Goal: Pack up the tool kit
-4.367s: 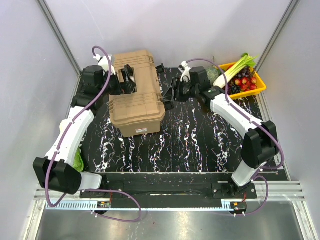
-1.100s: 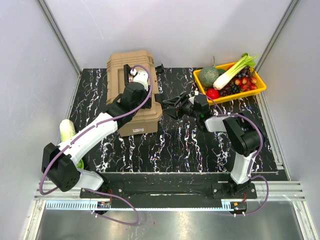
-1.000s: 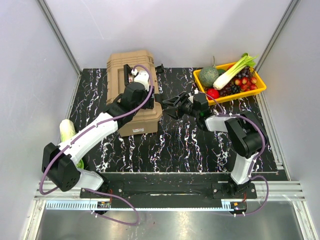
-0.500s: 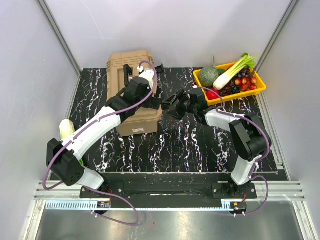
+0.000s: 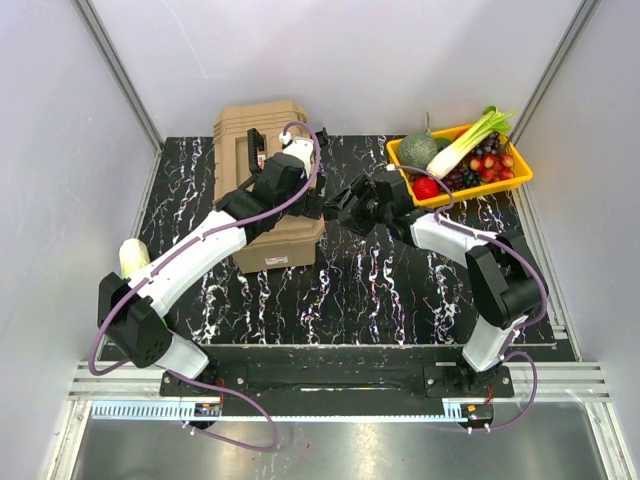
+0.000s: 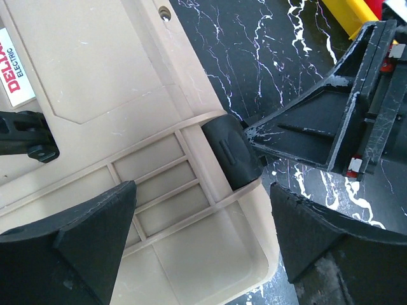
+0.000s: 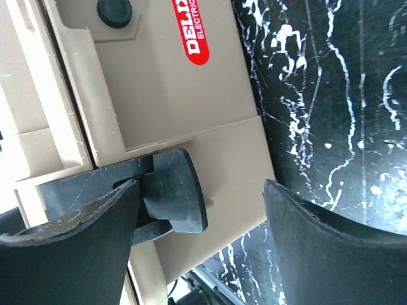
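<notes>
The tool kit is a tan toolbox (image 5: 262,128) with its ribbed lid down, standing at the back left of the black marbled mat. My left gripper (image 5: 318,198) hovers over the box's right edge, jaws open. In the left wrist view the ribbed lid (image 6: 152,184) and a black latch (image 6: 231,152) lie between and ahead of its fingers (image 6: 82,244). My right gripper (image 5: 346,206) faces the same side from the right, also open. The right wrist view shows the latch (image 7: 178,194) beside its left finger (image 7: 76,248) and a red label (image 7: 197,35) on the box.
A yellow tray (image 5: 523,176) of vegetables and fruit stands at the back right. A pale green cabbage (image 5: 131,258) lies at the mat's left edge by the left arm. Grey walls and metal posts close in the sides.
Both grippers have opened wider. The left gripper has shifted to the right, over the box's right edge.
</notes>
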Robot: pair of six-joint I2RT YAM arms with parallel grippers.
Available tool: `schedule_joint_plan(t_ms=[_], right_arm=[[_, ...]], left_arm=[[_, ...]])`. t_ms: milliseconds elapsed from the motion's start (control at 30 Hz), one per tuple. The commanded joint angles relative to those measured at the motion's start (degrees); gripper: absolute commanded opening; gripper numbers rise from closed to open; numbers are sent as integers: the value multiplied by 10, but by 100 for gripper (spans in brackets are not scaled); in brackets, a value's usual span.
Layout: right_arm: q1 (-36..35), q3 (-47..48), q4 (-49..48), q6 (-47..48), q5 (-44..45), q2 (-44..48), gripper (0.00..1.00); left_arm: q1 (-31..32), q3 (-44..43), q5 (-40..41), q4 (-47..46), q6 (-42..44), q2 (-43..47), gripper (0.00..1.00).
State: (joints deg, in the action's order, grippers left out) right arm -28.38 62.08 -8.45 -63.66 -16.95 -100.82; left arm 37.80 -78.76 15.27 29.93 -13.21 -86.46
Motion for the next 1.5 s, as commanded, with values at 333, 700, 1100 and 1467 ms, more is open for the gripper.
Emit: schedule_joint_plan(t_ms=[333,700,1100,1467], right_arm=[[-13,77,237,125,145,62,64],[-15,197,374,334,184,8,21],[-55,369,479,438,223,-124,0],[-84,436,497,528,188,-199,0]], left_arm=[[-20,78,39,143,-33,-8,91],[-19,116,1,88,-50,34,89],[-20,213,-44,-8,-99,104,72],[-23,287,-110,-73,-107,125,48]])
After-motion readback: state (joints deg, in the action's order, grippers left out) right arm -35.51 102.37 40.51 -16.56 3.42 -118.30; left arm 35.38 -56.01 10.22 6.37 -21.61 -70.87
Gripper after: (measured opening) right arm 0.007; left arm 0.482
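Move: From the right gripper, the tool box's near latch is about 3 cm to the left, level in reach and some 2 cm higher. The far latch is roughly 14 cm ahead and 4 cm left, and the lid handle is 11 cm ahead and 17 cm left. From the left gripper, open over the lid's near right corner, the near latch lies about 3 cm ahead, 2 cm right and 5 cm below. Draw the right gripper about 6 cm to the right, off the near latch, shutting its fingers fully. Then, edging forward, sink and swing it back left some 4 cm towards the box wall, its closed tips by the latch's lower end, left side rolling down about 50 degrees. Meanwhile lift the left gripper slightly, then ease it back about 2 cm over the lid, half closing. ##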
